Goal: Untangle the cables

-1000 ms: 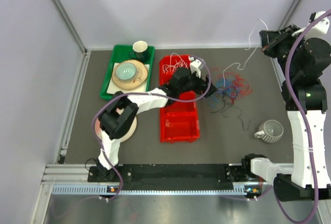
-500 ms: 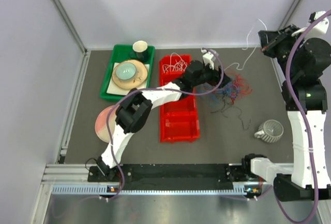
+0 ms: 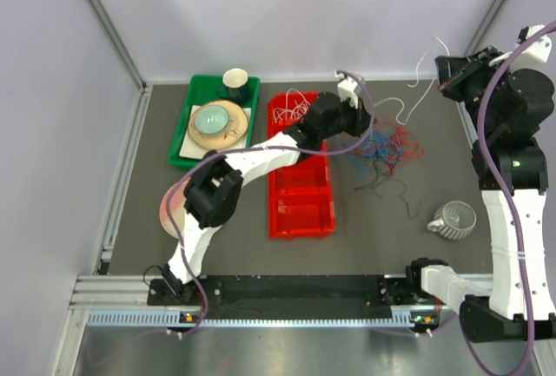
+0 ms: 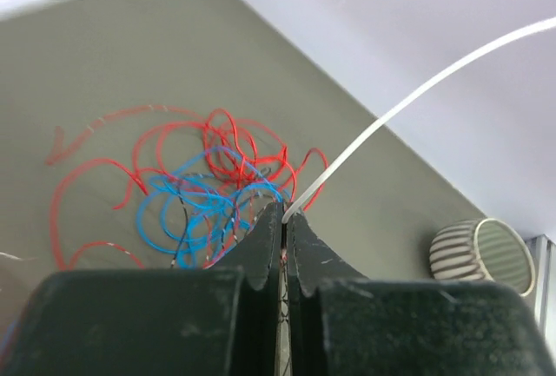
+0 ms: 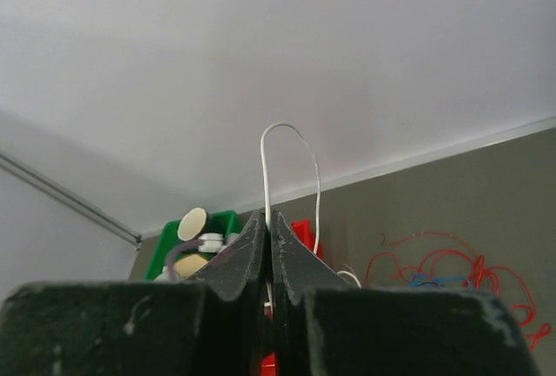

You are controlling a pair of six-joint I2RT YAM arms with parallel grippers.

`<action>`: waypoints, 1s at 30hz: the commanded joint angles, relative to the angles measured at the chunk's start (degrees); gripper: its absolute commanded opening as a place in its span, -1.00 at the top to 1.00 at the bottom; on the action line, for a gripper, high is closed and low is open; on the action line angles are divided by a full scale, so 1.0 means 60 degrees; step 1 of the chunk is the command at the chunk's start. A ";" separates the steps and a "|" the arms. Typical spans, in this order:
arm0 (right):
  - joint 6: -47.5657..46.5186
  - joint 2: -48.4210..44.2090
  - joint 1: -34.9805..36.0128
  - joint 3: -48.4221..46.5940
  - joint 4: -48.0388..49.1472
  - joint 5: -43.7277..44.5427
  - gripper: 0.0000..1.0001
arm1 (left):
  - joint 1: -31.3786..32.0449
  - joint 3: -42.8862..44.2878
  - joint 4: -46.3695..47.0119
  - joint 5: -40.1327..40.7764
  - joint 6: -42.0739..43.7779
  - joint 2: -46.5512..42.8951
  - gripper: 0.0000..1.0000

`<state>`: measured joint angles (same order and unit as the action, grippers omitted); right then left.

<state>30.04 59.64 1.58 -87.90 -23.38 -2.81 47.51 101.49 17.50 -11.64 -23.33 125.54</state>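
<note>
The cables (image 3: 382, 146) lie as a loose tangle of thin red, blue, black and white wires on the grey table, right of the red bin. My left gripper (image 3: 365, 124) reaches over the tangle's left edge. In the left wrist view the left gripper (image 4: 284, 215) is shut on a white cable (image 4: 417, 94) that runs up and to the right, with the red and blue loops (image 4: 200, 185) just beyond the tips. My right gripper (image 3: 443, 75) is raised high at the far right. In the right wrist view the right gripper (image 5: 269, 220) is shut on the white cable (image 5: 291, 133), which arcs above the tips.
A red bin (image 3: 300, 181) with several white wires at its far end lies under the left arm. A green tray (image 3: 182, 137) with dishes stands at the back left, a pink plate (image 3: 169, 211) at the near left, and a striped mug (image 3: 452, 218) at the near right.
My left arm moved a little up and to the right at the tangle, and its jaws went from open to shut on the white cable. The right arm barely moved.
</note>
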 commanded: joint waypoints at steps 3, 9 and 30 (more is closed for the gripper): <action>-0.0290 -0.0066 -0.0074 0.0527 0.0307 0.0775 1.00 | -0.0168 0.0076 0.0365 0.0433 0.0476 -0.2581 1.00; -0.0276 0.0182 -0.0074 0.1056 0.0307 0.0821 1.00 | -0.0227 0.0062 0.0380 0.0124 0.0578 -0.3461 1.00; 0.0558 0.4150 0.1771 0.0046 0.1288 -0.0630 1.00 | -0.2878 -0.0099 0.0307 -0.0754 -0.0608 -0.2116 1.00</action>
<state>31.77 81.17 10.09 -82.61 -19.94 -4.93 32.93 100.92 16.45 -12.56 -23.05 110.65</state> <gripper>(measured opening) 0.009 0.016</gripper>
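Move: Both hands already hold the white cable. From the left hand, the red bin's far compartment with the white coil lies about 14 cm ahead, 17 left and 18 below; the blue-red tangle is some 8 ahead, 8 right and 20 below. From the higher right hand, the compartment is roughly 28 ahead, 17 left and 45 below, the tangle 16 ahead, 6 right and 48 below. Both hands keep the white cable; left arcs up and left some 15 cm, right sinks forward-left about 17. ##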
